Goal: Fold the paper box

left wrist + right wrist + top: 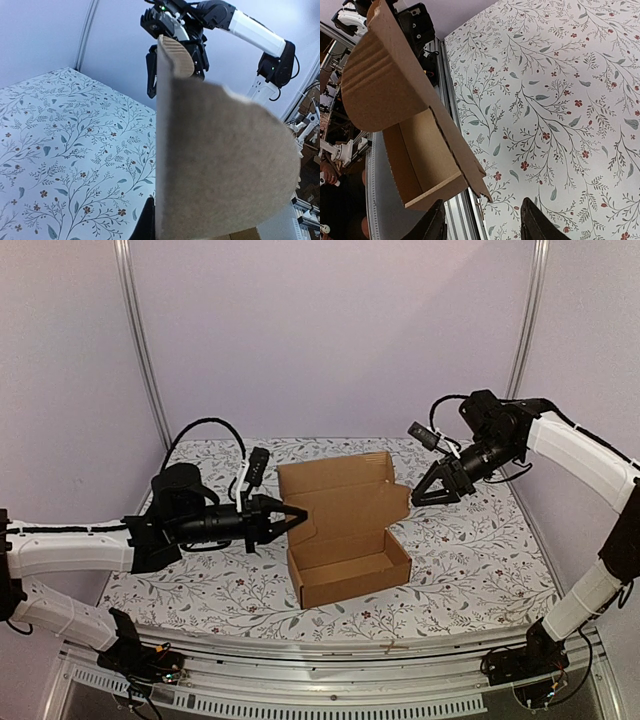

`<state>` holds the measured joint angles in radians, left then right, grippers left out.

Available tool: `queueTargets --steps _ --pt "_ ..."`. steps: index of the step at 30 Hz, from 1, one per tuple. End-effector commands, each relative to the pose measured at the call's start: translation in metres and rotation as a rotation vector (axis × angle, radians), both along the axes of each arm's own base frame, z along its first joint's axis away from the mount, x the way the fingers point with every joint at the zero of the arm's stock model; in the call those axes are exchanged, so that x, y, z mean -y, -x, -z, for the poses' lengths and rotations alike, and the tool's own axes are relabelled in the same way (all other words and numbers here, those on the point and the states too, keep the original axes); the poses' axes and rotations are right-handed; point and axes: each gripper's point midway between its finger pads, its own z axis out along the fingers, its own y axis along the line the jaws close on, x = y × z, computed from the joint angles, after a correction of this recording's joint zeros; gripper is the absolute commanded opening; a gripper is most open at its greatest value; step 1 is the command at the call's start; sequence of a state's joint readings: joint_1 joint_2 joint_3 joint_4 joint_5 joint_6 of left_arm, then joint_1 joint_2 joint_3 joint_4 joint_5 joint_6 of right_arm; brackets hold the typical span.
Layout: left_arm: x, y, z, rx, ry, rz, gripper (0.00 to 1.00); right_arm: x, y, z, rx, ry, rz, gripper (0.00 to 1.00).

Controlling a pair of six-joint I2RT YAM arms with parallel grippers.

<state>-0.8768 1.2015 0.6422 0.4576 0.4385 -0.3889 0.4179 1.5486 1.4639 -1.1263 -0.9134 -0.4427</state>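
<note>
The paper box (350, 562) is plain brown cardboard, standing mid-table with its lid raised at the back. My left gripper (290, 517) is shut on the lid's left side flap. In the left wrist view that flap (220, 160) fills the right half, with one black finger (146, 222) pressed against its edge. My right gripper (425, 492) hangs open just right of the lid's right flap, apart from it. In the right wrist view the box (420, 150) lies up and left of the open gripper (482, 227); a flap corner reaches toward the gap, untouched.
A floral cloth (480, 550) covers the table. A metal rail (330, 655) runs along the near edge, also visible as the rail (451, 100) in the right wrist view. Two frame poles (140, 340) (527, 320) rise at the back corners, with pale walls behind.
</note>
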Motion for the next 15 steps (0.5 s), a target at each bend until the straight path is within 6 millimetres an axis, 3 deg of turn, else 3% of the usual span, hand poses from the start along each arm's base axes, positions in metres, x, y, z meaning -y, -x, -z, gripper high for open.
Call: queueTargets --steps 1,5,6,12,15 --pt "-0.002 -0.009 -0.012 -0.016 0.057 -0.052 0.0 -0.017 0.007 -0.007 -0.021 -0.069 -0.055 0.47" --pt "-0.001 -0.013 -0.011 -0.039 0.071 -0.074 0.0 -0.029 0.016 -0.002 -0.027 -0.055 -0.1 0.38" --pt "-0.001 -0.015 -0.011 -0.042 0.075 -0.084 0.0 -0.031 0.018 -0.002 -0.022 -0.049 -0.105 0.32" --pt "-0.008 -0.033 -0.003 -0.065 0.057 -0.198 0.0 -0.036 0.001 0.001 0.057 0.017 -0.002 0.02" --pt "-0.007 -0.038 0.0 -0.075 0.066 -0.228 0.0 -0.034 -0.013 0.008 0.125 0.104 0.104 0.0"
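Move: The right hand, open, has the lid's right flap about 4 cm to its left, level with it fore and aft and about 1 cm lower. The lid panel stands about 12 cm left of this hand, 1 cm back and 2 cm lower; the box tray is about 12 cm left, 5 cm back and 12 cm below. For the left hand, already gripping the left flap, the right flap lies some 16 cm to the right and 1 cm ahead. Right hand goes about 3 cm left and pinches the right flap; left hand, still holding its flap, edges forward. ##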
